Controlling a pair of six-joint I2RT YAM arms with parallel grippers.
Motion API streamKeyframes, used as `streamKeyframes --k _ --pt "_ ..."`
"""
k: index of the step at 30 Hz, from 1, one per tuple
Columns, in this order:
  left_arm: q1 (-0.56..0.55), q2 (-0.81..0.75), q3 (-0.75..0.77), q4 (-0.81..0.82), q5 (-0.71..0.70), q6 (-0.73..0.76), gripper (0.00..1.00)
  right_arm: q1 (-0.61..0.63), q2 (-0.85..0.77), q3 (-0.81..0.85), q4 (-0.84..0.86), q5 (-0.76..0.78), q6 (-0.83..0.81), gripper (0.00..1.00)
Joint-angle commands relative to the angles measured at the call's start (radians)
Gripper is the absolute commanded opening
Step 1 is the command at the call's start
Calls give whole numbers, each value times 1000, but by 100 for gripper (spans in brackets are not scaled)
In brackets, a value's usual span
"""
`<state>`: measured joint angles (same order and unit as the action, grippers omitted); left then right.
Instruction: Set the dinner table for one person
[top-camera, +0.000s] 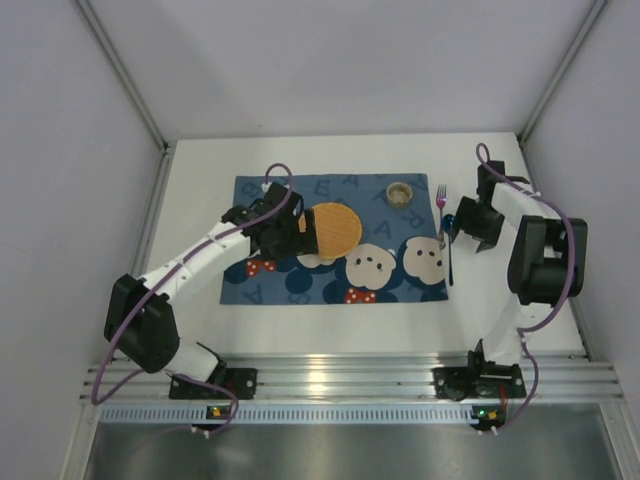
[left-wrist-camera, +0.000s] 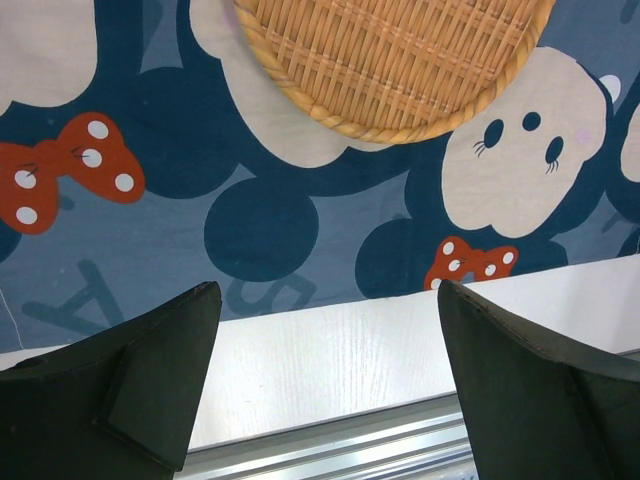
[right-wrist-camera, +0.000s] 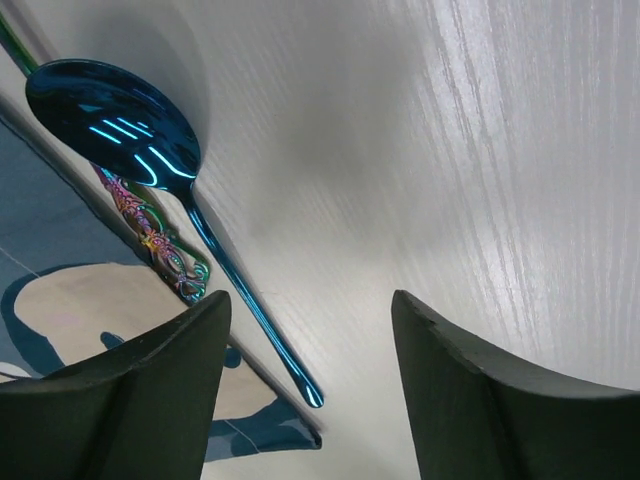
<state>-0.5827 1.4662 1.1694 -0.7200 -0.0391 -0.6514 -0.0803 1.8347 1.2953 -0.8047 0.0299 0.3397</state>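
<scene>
The white dinner table (top-camera: 330, 330) carries a blue cartoon-mouse placemat (top-camera: 330, 265). A round woven plate (top-camera: 335, 228) lies on the mat; it also shows in the left wrist view (left-wrist-camera: 390, 60). A small cup (top-camera: 401, 191) stands at the mat's far right. A purple fork (top-camera: 441, 200) and a blue spoon (top-camera: 450, 265) lie along the mat's right edge. In the right wrist view the spoon (right-wrist-camera: 115, 120) rests on the table beside the fork's iridescent handle (right-wrist-camera: 160, 245). My left gripper (top-camera: 288, 235) (left-wrist-camera: 330, 300) is open and empty, left of the plate. My right gripper (top-camera: 460, 226) (right-wrist-camera: 310, 305) is open and empty, just right of the spoon.
Grey enclosure walls stand left, right and behind the table. An aluminium rail (top-camera: 340, 375) runs along the near edge and shows in the left wrist view (left-wrist-camera: 330, 440). Bare white table lies in front of the mat and to its right.
</scene>
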Motion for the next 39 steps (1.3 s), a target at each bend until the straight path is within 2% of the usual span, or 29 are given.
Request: streamKeyframes --k 1,3,8,21,25,28,34,37,39 --pt "-2 -40 -2 40 11 13 95 7 18 15 16 42 -21 64" --pt "-3 -62 -42 48 11 4 95 10 40 19 24 45 -21 60" --pt "-3 -98 -92 59 18 -13 95 50 77 53 35 47 -2 59" --pt "-3 -112 -83 28 -15 -8 95 73 44 110 55 36 28 54" --pt "-3 -103 -79 24 -16 -1 95 73 78 121 62 33 30 50" --pt "-3 -89 -63 17 -18 4 95 109 109 119 68 34 32 45" --pt "-3 -63 -44 16 -21 13 95 128 152 130 79 41 32 41" --pt "-3 -53 -39 16 -24 16 94 134 163 136 79 50 32 36" --pt "-3 -47 -36 16 -25 18 94 134 172 139 79 62 30 26"
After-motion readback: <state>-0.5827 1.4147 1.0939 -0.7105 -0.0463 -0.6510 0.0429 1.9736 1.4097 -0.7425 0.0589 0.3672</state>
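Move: Off to the right hand's left and slightly ahead lies the blue spoon: its middle is about 4 cm left, 2 cm forward and 3 cm below. The fork, tucked partly under the spoon's bowl, is centred some 12 cm ahead and 6 cm left; the cup stands roughly 16 cm ahead and 16 cm left. From the open left hand, the spoon is about 33 cm to the right, 9 cm forward and 12 cm below. Sinking about 2 cm first, the right hand then slides low over the table, forward and left some 6 cm, to the spoon's handle just below the bowl. Its fingers narrow from well open to about a third, straddling the handle, the right-hand finger coming up against it. The left hand, still open and empty, eases back a couple of centimetres. ##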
